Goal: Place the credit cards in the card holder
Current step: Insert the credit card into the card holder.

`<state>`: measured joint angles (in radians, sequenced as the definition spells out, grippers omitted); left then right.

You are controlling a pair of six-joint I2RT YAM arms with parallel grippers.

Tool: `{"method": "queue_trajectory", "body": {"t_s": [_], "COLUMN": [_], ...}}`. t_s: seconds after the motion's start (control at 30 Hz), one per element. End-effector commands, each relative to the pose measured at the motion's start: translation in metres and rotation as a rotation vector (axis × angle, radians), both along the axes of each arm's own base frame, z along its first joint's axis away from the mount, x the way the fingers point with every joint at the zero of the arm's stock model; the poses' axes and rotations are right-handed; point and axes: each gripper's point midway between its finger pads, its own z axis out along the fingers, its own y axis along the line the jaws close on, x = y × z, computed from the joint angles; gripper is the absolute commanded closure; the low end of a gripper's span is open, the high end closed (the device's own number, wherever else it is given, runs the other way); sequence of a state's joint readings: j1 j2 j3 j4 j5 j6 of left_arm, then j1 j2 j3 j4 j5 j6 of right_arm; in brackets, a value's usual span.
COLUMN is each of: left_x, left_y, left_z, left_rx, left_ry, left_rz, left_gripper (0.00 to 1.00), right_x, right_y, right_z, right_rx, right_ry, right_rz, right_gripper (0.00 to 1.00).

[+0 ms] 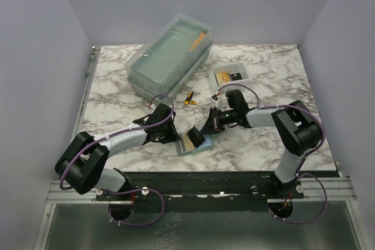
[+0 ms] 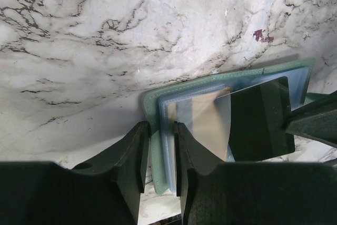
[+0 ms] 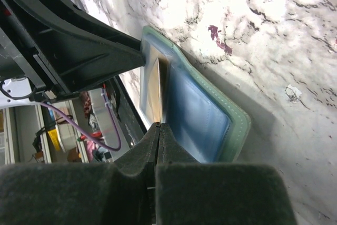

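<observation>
The grey-green card holder [image 1: 188, 143] lies open on the marble between the two arms. My left gripper [image 2: 160, 126] is shut on its left edge, green cover and clear pocket [image 2: 169, 130] between the pads. A black credit card [image 2: 260, 122] hangs tilted over the holder, its corner at the pocket mouth. My right gripper [image 3: 159, 126] is shut on that card, which shows edge-on [image 3: 160, 90] in the right wrist view. A tan-gold surface [image 2: 202, 125] shows inside the pocket. In the top view the right gripper [image 1: 208, 126] sits just right of the holder and the left gripper [image 1: 171, 135] just left.
A large translucent lidded box [image 1: 170, 57] stands at the back left. A yellow-handled tool [image 1: 188, 98] lies behind the grippers. A small white tray [image 1: 241, 68] at the back right holds a gold card and a dark one. The table's near edge runs just below the holder.
</observation>
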<state>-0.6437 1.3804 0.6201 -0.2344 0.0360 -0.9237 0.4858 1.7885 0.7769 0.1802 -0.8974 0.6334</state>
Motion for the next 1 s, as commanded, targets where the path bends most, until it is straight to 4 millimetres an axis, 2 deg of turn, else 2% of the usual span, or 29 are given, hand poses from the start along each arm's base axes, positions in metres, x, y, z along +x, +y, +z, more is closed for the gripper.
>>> {"method": "queue_trajectory", "body": {"t_s": [0.0,0.47,0.6,0.73,0.8,0.97], "left_x": [-0.022,-0.025,-0.026,-0.027,-0.027,-0.028], "left_y": [0.024,0.017,0.016,0.018,0.018,0.017], "left_z": [-0.023,-0.020,-0.019,-0.018,-0.018,-0.020], "left_rx": [0.106,0.065,0.058,0.056,0.056,0.054], "left_ry": [0.072,0.073,0.067,0.063,0.063,0.071], "left_rz": [0.007,-0.002,-0.005,-0.005,-0.008,-0.010], "left_gripper": [0.71,0.72,0.72,0.71,0.70,0.70], "right_x": [0.000,-0.012,-0.014,-0.022,-0.029,-0.041], "right_y": [0.005,0.020,0.018,0.022,0.024,0.024], "right_z": [-0.008,-0.020,-0.023,-0.011,-0.008,-0.008], "right_rx": [-0.002,-0.030,-0.018,0.049,0.090,0.115], "right_ry": [0.008,-0.018,-0.024,-0.046,-0.032,-0.005], "right_rz": [-0.035,-0.110,-0.159,-0.098,-0.066,0.002], "right_gripper": [1.00,1.00,1.00,0.99,0.88,0.75]}}
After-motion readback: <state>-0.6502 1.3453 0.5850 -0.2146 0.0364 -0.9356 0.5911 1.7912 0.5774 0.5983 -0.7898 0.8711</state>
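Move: The left pocket panel of the card holder, with its beige cards, lies about 5 cm to the left of the right hand, 4 cm back and 3 cm below; that hand already pinches the black card. The blue right pocket is about 4 cm back, 2 cm to the right and 4 cm below, and the yellow-handled tool some 15 cm ahead and 6 cm left. From the left hand, on the holder's left edge, the left panel is about 4 cm right, 2 cm back, 1 cm below. The black card is carried by the right fingers back and to the left over the left pocket panel, about 3 cm in all, while going down some 2 cm towards the pocket. Then the right hand rises about 1 cm and its fingers loosen to roughly a fifth open, the card still between them. The left hand keeps its hold on the holder's left edge. ##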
